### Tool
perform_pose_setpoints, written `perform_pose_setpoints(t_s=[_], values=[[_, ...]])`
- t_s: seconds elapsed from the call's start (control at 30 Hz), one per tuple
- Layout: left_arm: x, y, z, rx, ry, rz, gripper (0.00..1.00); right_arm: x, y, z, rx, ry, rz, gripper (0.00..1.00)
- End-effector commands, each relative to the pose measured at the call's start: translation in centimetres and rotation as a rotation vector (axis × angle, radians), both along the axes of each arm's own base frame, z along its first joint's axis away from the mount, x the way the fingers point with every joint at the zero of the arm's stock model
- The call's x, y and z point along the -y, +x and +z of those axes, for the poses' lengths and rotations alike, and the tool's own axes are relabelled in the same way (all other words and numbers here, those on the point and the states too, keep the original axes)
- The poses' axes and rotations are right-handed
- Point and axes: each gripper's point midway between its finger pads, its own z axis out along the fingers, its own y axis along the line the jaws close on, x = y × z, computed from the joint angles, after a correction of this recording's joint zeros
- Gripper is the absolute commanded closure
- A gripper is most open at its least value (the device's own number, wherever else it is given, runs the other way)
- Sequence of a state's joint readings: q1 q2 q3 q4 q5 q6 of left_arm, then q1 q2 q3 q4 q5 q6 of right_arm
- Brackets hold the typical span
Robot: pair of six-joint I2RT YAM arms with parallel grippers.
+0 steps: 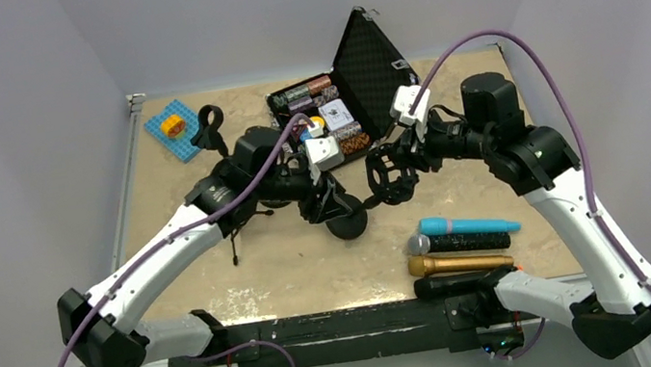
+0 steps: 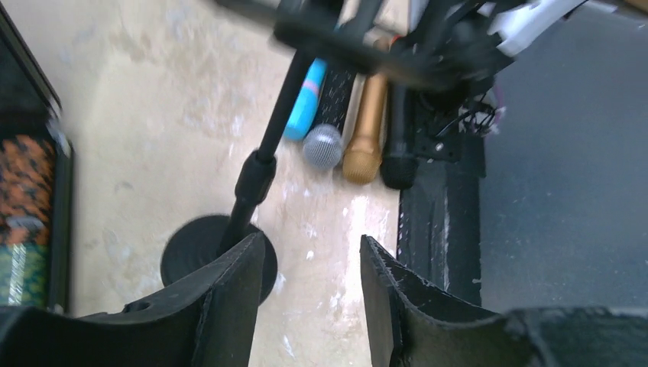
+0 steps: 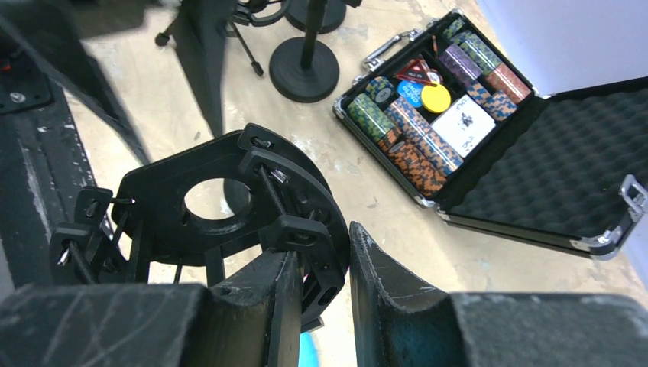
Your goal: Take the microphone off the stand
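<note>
The stand has a black round base [image 1: 348,225] and a thin pole [image 2: 265,157] with a black ring-shaped shock mount [image 1: 393,174] on top. The mount's centre hole [image 3: 212,197] is empty; I see the table through it. My right gripper [image 3: 325,245] is shut on the mount's rim. My left gripper [image 2: 313,248] is open and empty, low beside the pole, with the base [image 2: 197,252] behind its left finger. Several microphones lie side by side at the table's near edge: blue [image 1: 469,224], black with a silver head [image 1: 462,242], gold [image 1: 460,263] and black [image 1: 454,284].
An open case of poker chips [image 1: 331,114] stands at the back centre, its lid raised [image 3: 535,176]. A blue plate with a yellow block [image 1: 172,128] lies at the back left. A clip stand [image 1: 211,127] and a tripod stand [image 1: 236,231] stand on the left. Another round base [image 3: 306,69] is beyond the mount.
</note>
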State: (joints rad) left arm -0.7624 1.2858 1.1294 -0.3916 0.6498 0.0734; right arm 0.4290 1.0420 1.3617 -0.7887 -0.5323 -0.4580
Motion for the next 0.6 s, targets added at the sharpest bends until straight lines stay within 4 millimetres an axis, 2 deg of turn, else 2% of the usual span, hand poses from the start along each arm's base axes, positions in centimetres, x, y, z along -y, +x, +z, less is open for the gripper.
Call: perform_pose_setpoints(t_s=[0.0,0.07,0.23,0.37,0.57], values=[[-1.2,-3.0,6.4,0.098,-0.091,-0.129,0.47,0.4,0.7,2.1,0.082,-0.034,0.005,1.00],[-1.7,-3.4,7.4,0.118,-0.098,-0.127,0.47,0.3,1.3,1.9,0.088,-0.051,0.004,1.00],[-3.1,-4.0,8.2,0.191,-0.073,-0.134,0.48,0.1,2.5,1.7,0.108,-0.125,0.040,1.00],[-4.7,-4.7,8.1,0.264,-0.038,-0.145,0.48,0.0,3.8,1.1,0.084,-0.215,0.060,1.00],[-6.8,-5.5,7.7,0.328,0.004,-0.138,0.48,-0.3,5.6,1.3,0.107,-0.280,0.036,1.00]])
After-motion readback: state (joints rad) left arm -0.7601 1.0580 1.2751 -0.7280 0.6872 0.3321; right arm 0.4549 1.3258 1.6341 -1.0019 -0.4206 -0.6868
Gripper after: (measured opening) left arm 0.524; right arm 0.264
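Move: The right hand already grips the shock mount on its stand; the mount's middle is about 3 cm back, 3 cm left and 3 cm below it, and the round base some 4 cm ahead, 12 cm left and 26 cm below. The blue microphone lies level with it, about 18 cm right and 26 cm down. From the open left hand, the base is roughly 8 cm ahead, 2 cm right and 17 cm down, the mount 3 cm ahead, 10 cm right and 6 cm up. Draw the left gripper, still open and already off the stand, up about 8 cm first, then back and left, away from the stand. Meanwhile keep the right fingers shut on the shock mount and carry it forward some 5 cm, sinking slightly and rolling the hand's left side down about 15 degrees, so that the base swings right beneath the mount. ##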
